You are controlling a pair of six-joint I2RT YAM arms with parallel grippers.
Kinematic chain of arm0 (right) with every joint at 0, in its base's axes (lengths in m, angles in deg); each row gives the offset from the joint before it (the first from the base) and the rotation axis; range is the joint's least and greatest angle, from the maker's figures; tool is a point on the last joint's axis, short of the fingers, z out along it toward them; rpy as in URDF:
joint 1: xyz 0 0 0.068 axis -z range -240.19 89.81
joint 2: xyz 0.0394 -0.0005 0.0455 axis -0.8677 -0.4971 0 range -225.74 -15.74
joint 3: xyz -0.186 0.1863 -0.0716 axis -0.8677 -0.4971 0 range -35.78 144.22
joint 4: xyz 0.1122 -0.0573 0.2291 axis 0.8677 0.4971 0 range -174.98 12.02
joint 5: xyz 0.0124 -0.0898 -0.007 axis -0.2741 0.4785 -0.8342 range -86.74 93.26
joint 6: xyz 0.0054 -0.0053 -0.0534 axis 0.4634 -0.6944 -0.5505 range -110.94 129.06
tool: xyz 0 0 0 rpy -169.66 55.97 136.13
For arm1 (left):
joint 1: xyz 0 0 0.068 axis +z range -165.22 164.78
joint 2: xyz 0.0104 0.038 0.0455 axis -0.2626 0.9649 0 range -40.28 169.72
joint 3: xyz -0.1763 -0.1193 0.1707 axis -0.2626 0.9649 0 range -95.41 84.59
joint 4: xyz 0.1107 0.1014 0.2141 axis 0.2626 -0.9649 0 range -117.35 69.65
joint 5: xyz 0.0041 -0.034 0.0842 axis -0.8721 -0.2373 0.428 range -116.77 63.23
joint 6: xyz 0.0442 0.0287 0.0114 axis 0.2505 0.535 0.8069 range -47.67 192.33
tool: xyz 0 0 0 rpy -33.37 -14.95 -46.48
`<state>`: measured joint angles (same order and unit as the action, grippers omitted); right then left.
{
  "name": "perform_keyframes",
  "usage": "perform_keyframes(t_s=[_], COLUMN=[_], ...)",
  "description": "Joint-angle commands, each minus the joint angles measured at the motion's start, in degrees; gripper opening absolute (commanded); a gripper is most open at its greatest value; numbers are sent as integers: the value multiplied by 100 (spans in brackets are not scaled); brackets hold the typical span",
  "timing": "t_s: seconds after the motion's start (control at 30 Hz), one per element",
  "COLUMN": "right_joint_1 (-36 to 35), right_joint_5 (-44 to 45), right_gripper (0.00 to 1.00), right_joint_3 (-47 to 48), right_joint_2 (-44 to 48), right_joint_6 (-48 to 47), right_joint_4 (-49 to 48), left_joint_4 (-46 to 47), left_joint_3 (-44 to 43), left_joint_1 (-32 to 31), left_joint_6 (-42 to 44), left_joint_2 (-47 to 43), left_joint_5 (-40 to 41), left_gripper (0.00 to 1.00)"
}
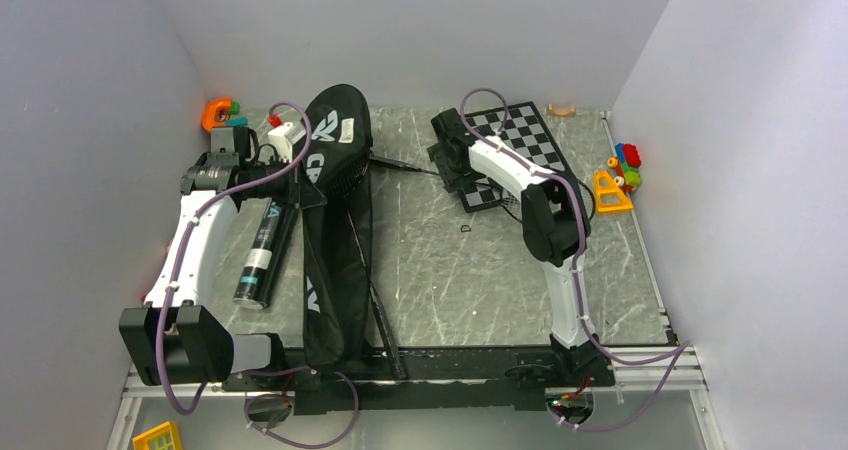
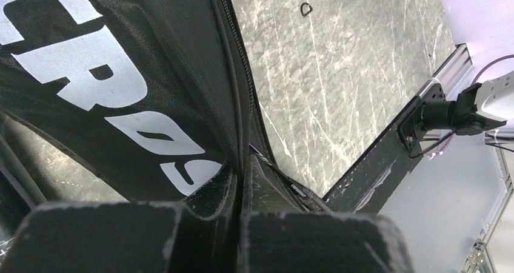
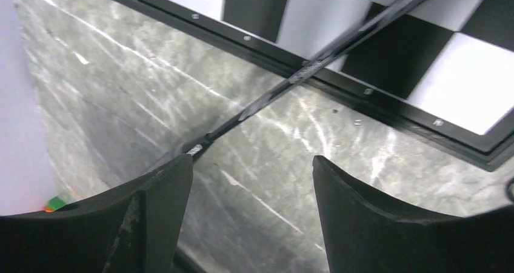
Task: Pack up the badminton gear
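The black racket bag (image 1: 335, 220) with white lettering lies lengthwise left of centre. My left gripper (image 1: 305, 185) is shut on the bag's zip edge; in the left wrist view its gripper (image 2: 242, 185) pinches the fabric of the bag (image 2: 121, 91). A long dark tube (image 1: 262, 255) rests on the table just left of the bag. A thin black racket shaft (image 1: 405, 168) runs from the bag toward the chessboard (image 1: 520, 145). My right gripper (image 1: 447, 167) hovers open over it. In the right wrist view the shaft (image 3: 291, 79) passes by the left finger of the gripper (image 3: 251, 164), apart from both fingers.
An orange and green toy (image 1: 220, 115) sits at the back left. Coloured bricks (image 1: 626, 162) and a yellow triangle (image 1: 612, 192) lie by the right wall. A small ring (image 1: 467, 227) lies mid-table. White walls close in three sides. A yellow piece (image 1: 158, 437) lies below the near edge.
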<state>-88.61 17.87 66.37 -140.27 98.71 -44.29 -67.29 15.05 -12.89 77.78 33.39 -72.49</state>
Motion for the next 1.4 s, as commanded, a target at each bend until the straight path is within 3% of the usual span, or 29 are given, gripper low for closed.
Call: perform_keyframes(t_s=[0.0,0.2,0.6,1.0,1.37], right_joint_1=[54,63,95,-8,-227], right_joint_5=[-104,-317,-251,28,679], right_gripper=[76,76,75,51,22], right_joint_3=[742,1250,1220,721,349], right_joint_2=[-283,-933,-1080,-783,-372], right_joint_6=[291,624,1007,541,70], right_joint_4=[229,618,883,1173,1429], left_joint_4=[-25,-76,-182,-128,-103], left_joint_3=[-34,-109,-275,-205,-175], left_joint_1=[13,9,13,13,12], left_joint_6=[176,194,167,119,75], left_joint_2=[-143,-213,-373,-439,-501], left_joint_5=[-451,-484,-622,-614,-601], left_gripper=[0,0,0,0,0])
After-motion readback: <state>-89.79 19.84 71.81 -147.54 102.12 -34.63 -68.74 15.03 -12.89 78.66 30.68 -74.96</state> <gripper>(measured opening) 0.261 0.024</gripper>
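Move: The shaft of the loose racket, just beside its handle, runs crosswise about 3 cm ahead of the open right hand and 5 cm below it. The handle lies some 13 cm to that hand's left and 6 ahead; the racket head is 24 right and 2 back, the chessboard 13 right and 8 ahead, the small black ring 2 right and 11 back. From the left hand, the shaft is roughly 19 cm forward, 33 right and 21 lower. Hop the open right gripper about 3 cm forward and a little left, over the racket shaft, then straight down beside it so the shaft sits between the fingers. Then draw back some 5 cm and slightly right, still easing down, while closing the fingers around the shaft and dragging it along. Keep the left grip on the bag's edge and lift it about 1.5 cm up and back. ##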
